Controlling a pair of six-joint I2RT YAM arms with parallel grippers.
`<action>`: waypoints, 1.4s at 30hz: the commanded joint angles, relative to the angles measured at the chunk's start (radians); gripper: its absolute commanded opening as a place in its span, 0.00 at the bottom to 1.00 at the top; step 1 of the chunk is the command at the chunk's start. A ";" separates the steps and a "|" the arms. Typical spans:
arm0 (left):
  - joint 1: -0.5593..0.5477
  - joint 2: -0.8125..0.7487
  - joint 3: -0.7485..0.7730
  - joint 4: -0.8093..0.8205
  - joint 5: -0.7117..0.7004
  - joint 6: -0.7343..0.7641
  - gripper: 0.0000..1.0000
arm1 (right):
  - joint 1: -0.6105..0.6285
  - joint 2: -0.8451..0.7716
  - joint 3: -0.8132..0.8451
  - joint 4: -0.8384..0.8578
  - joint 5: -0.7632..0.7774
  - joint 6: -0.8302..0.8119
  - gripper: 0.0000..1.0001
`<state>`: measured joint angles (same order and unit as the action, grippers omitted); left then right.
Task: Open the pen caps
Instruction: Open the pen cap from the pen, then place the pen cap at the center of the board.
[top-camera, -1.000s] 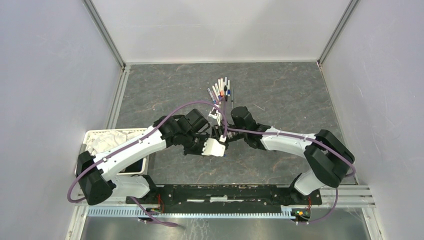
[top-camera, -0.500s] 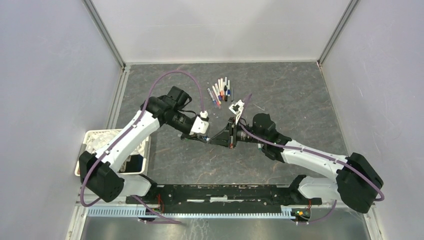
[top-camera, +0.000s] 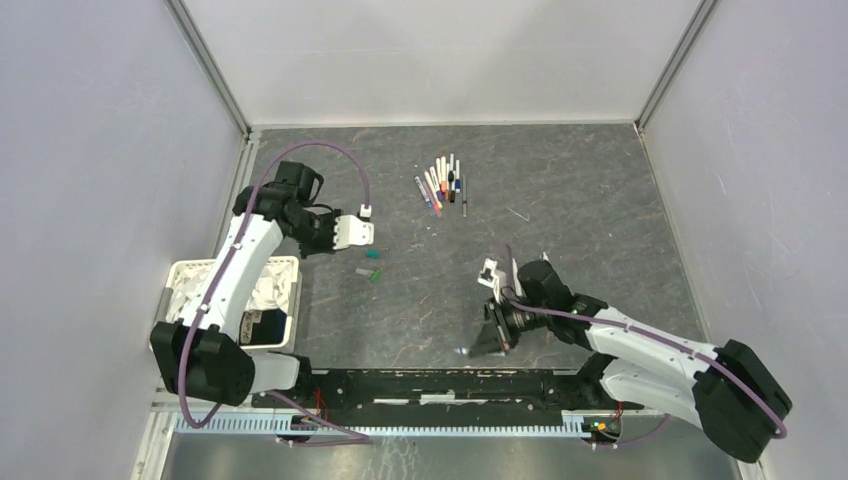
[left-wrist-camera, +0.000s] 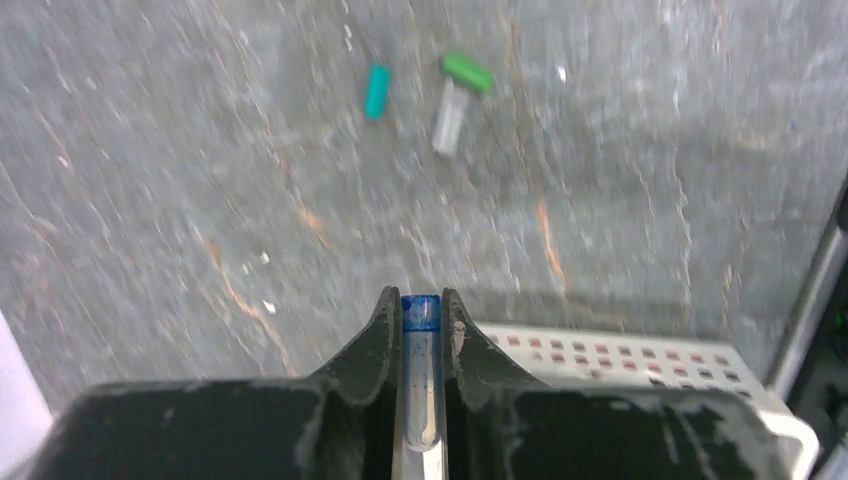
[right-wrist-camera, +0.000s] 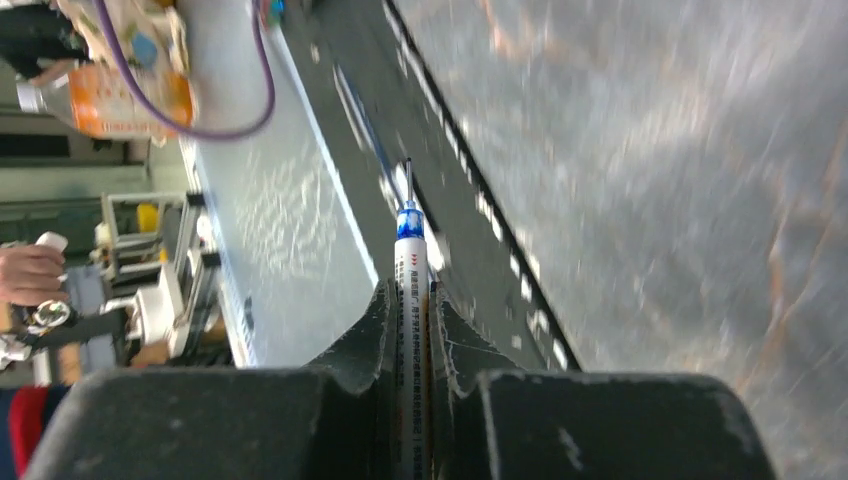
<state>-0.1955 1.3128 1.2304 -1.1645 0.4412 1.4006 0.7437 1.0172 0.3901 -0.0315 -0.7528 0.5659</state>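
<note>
A clear pen cap with a blue end is pinched in my left gripper, which is shut on it above the table at the left. My right gripper is shut on a white pen whose bare blue tip points toward the table's near edge. In the top view that gripper hangs low near the front. Several capped pens lie in a fan at the back centre. Three loose caps lie between the arms: teal, green and grey.
A white perforated basket with cloth inside stands at the left near edge, just under my left gripper's side. A black rail runs along the front. Grey walls enclose the table.
The arms have pulled apart from their meeting at the centre. The left swung back and left with the cap. The right dropped toward the near edge with the uncapped pen.
</note>
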 joint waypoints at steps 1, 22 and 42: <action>-0.026 -0.043 0.029 -0.125 -0.148 0.059 0.02 | -0.011 -0.100 -0.067 -0.059 -0.129 0.063 0.00; -0.313 0.144 -0.190 0.408 -0.075 -0.409 0.09 | -0.088 -0.186 0.118 -0.231 0.890 -0.106 0.00; -0.318 0.314 -0.246 0.630 -0.186 -0.437 0.47 | -0.159 -0.044 0.034 -0.013 1.142 -0.188 0.00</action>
<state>-0.5083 1.6295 0.9546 -0.5674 0.2592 1.0195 0.6102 0.9165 0.4179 -0.1467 0.3595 0.4129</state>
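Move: The loose green cap, by which the held blue cap is to be left, lies about 7 cm right of the left hand, 1 cm ahead and 16 cm below; the clear cap is 2 cm ahead and 5 cm right, the teal cap 6 cm ahead and 6 cm right. The gap for the blue pen in the right hand lies 17 cm ahead, 13 cm right and 9 cm below, between the teal-tipped pen (11 cm right) and the purple pen (15 cm right), both also 17 cm ahead. The blue cap, already off its pen, is carried by the left hand back and right about 5 cm each, then some 14 cm down, easing forward again, until the fingers open over the green cap. The blue pen stays gripped in the right hand, which dips back 3 cm, then sweeps about 20 cm forward and 12 cm right to the bared pens, the wrist swinging some 50 degrees clockwise so the fingers go from pointing left to forward and down. ##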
